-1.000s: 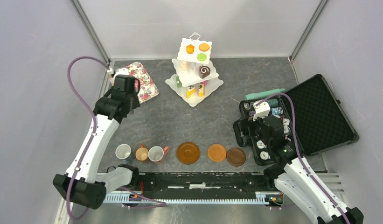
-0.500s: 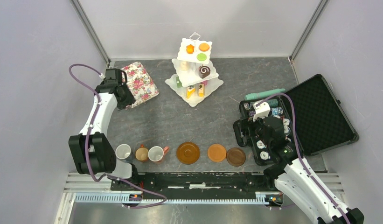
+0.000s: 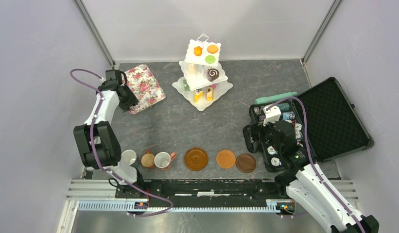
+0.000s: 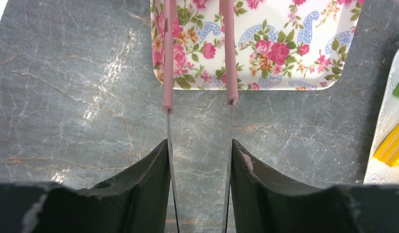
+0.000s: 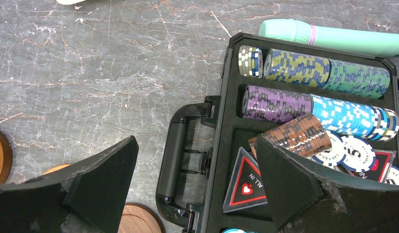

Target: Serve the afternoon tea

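The white three-tier stand [image 3: 203,73] at the back centre holds small toy cakes [image 3: 213,74]. Three mugs [image 3: 147,159] and three brown-orange saucers [image 3: 226,158] stand in a row near the front edge. My left gripper [image 3: 127,100] hangs at the left edge of the floral tray [image 3: 147,86]. In the left wrist view that gripper [image 4: 199,143] is shut on pink-tipped metal tongs [image 4: 230,58], whose tips reach over the tray's rim [image 4: 265,82]. My right gripper [image 5: 195,141] stands open over the poker case's handle [image 5: 174,155], with nothing in it.
The open black case [image 3: 333,121] of poker chips [image 5: 285,104] lies at the right, with a mint-green tube [image 3: 277,97] behind it. The stand's rim [image 4: 389,126] and a yellow cake [image 4: 391,145] show at the right of the left wrist view. Grey walls enclose the table.
The left arm has folded back and come down from over the table to the tray's left edge. The right arm has not moved.
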You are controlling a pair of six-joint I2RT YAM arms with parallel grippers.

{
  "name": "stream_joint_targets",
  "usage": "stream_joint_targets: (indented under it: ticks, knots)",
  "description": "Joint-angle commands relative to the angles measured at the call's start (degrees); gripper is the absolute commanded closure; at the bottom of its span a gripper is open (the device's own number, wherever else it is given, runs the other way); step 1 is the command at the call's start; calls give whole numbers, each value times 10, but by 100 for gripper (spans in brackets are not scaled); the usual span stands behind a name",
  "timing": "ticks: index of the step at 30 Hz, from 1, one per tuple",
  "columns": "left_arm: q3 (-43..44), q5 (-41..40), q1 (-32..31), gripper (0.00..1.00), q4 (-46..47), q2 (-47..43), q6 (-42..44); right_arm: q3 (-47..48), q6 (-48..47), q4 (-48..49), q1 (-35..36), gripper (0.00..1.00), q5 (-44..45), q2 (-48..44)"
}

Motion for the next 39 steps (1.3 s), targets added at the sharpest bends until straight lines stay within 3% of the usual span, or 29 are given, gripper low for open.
stream_joint_targets:
  ticks: [1, 22, 35, 39]
  knots:
    - [46, 11, 6, 50, 27, 27, -30, -1, 5, 13, 4, 2, 5, -2]
    - [127, -13, 23, 46, -4, 107, -33, -1, 6, 13, 4, 2, 10, -5]
    - [134, -23, 27, 46, -4, 130, -15, -1, 5, 13, 4, 2, 10, -4]
    - [134, -14, 31, 53, -5, 134, -13, -1, 5, 14, 4, 2, 11, -5]
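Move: The left hand holds the pink-tipped tongs above the near corner of the flowered tray, which looks empty; the tray's middle is about 11 cm ahead, 1 cm right and some 10 cm below. The tea stand's lower tier stands roughly 33 cm to the right and 9 cm ahead, the leftmost white cup about 25 cm back and 4 cm left. From the idle right hand the tray lies some 23 cm ahead and 61 cm left. Forward and somewhat to its left the left hand eases, about 5 cm out, sinking some 2 cm with most of the drop late. It carries the tongs farther in over the flowered tray from the near corner, the wrist hardly turning and the fingers keeping their half-open hold on the tongs. Whether the tongs' tips touch the tray can't be seen. ##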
